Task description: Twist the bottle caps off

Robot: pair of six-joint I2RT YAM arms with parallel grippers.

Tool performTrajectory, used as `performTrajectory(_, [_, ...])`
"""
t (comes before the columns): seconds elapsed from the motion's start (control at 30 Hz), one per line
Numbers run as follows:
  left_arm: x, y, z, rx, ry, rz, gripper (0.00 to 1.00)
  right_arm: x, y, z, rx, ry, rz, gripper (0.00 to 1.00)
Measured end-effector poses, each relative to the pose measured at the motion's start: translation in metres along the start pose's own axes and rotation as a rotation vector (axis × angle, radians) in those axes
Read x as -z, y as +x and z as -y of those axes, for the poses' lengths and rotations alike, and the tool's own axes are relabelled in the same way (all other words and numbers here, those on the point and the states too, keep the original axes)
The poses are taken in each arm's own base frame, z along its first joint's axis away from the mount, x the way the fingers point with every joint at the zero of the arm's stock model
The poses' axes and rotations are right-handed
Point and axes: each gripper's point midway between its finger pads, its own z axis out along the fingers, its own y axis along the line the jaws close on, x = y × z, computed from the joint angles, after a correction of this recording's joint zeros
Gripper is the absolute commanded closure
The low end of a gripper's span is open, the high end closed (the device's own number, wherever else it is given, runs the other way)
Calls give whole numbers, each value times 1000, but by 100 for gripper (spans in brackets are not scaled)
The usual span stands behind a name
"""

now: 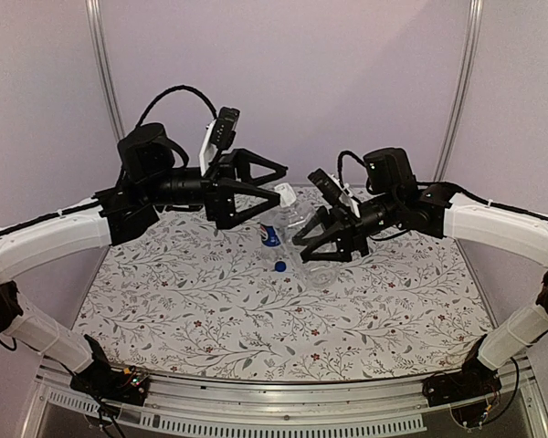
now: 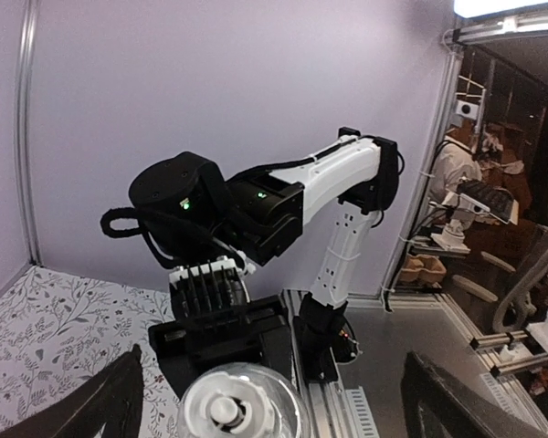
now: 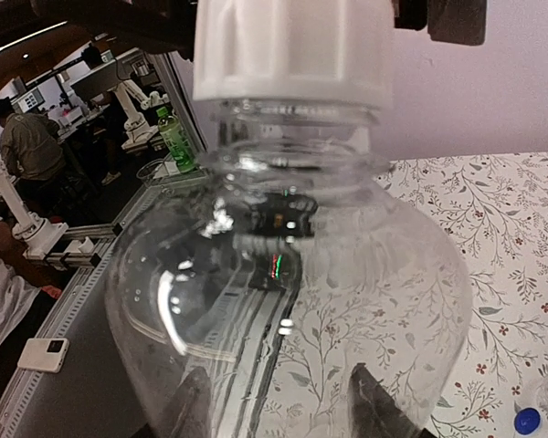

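My right gripper is shut on the body of the unlabelled clear bottle and holds it tilted above the table. The bottle's whitish cap sits on its neck and points at my left gripper. That gripper is open, one finger on each side of the cap and apart from it. In the left wrist view the cap is seen end-on between the dark fingers. A blue cap sits on the neck of the blue-labelled bottle. The blue-labelled bottle lies on the cloth, partly hidden.
The flowered tablecloth covers the table. Metal posts stand at the back corners in front of a plain wall. The blue cap also shows at the lower right of the right wrist view.
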Motion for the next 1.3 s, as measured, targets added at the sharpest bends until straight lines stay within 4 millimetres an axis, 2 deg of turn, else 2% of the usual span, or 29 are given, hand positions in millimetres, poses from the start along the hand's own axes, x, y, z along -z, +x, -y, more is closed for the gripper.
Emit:
performTrajectory(0.17, [-9,10,8,-11,137,-9,5,0,-2,-12,5,-69,11,53])
performTrajectory(0.43, [-16,21,10,20,226,-30,30,1,-1,-15,2,-89,11,53])
performTrajectory(0.67, [-17,21,13,29,269,-24,44,1,-1,-15,5,-89,11,53])
performTrajectory(1.03, [-20,25,3,63,243,-25,76,0,0,-16,12,-88,8,53])
performTrajectory(1.13, [-20,25,-2,69,215,-23,82,-1,0,-13,8,-71,4,54])
performTrajectory(1.3, [-19,23,-22,133,62,-20,82,0,1,3,4,25,-6,54])
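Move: The white cap, atop the clear bottle the right hand holds, lies about 3 cm to the left hand's right, 1 cm ahead and 2 cm below. Also from the left hand, the blue-label bottle stands roughly 15 cm ahead, 3 cm left and 29 cm below; the loose blue cap is 13 cm ahead, level sideways, 40 cm below. From the right hand, the white cap is some 2 cm ahead, 3 cm left and 9 cm above. The left hand eases down and right about 3 cm, pinches the white cap, then swings forward 3 cm. ##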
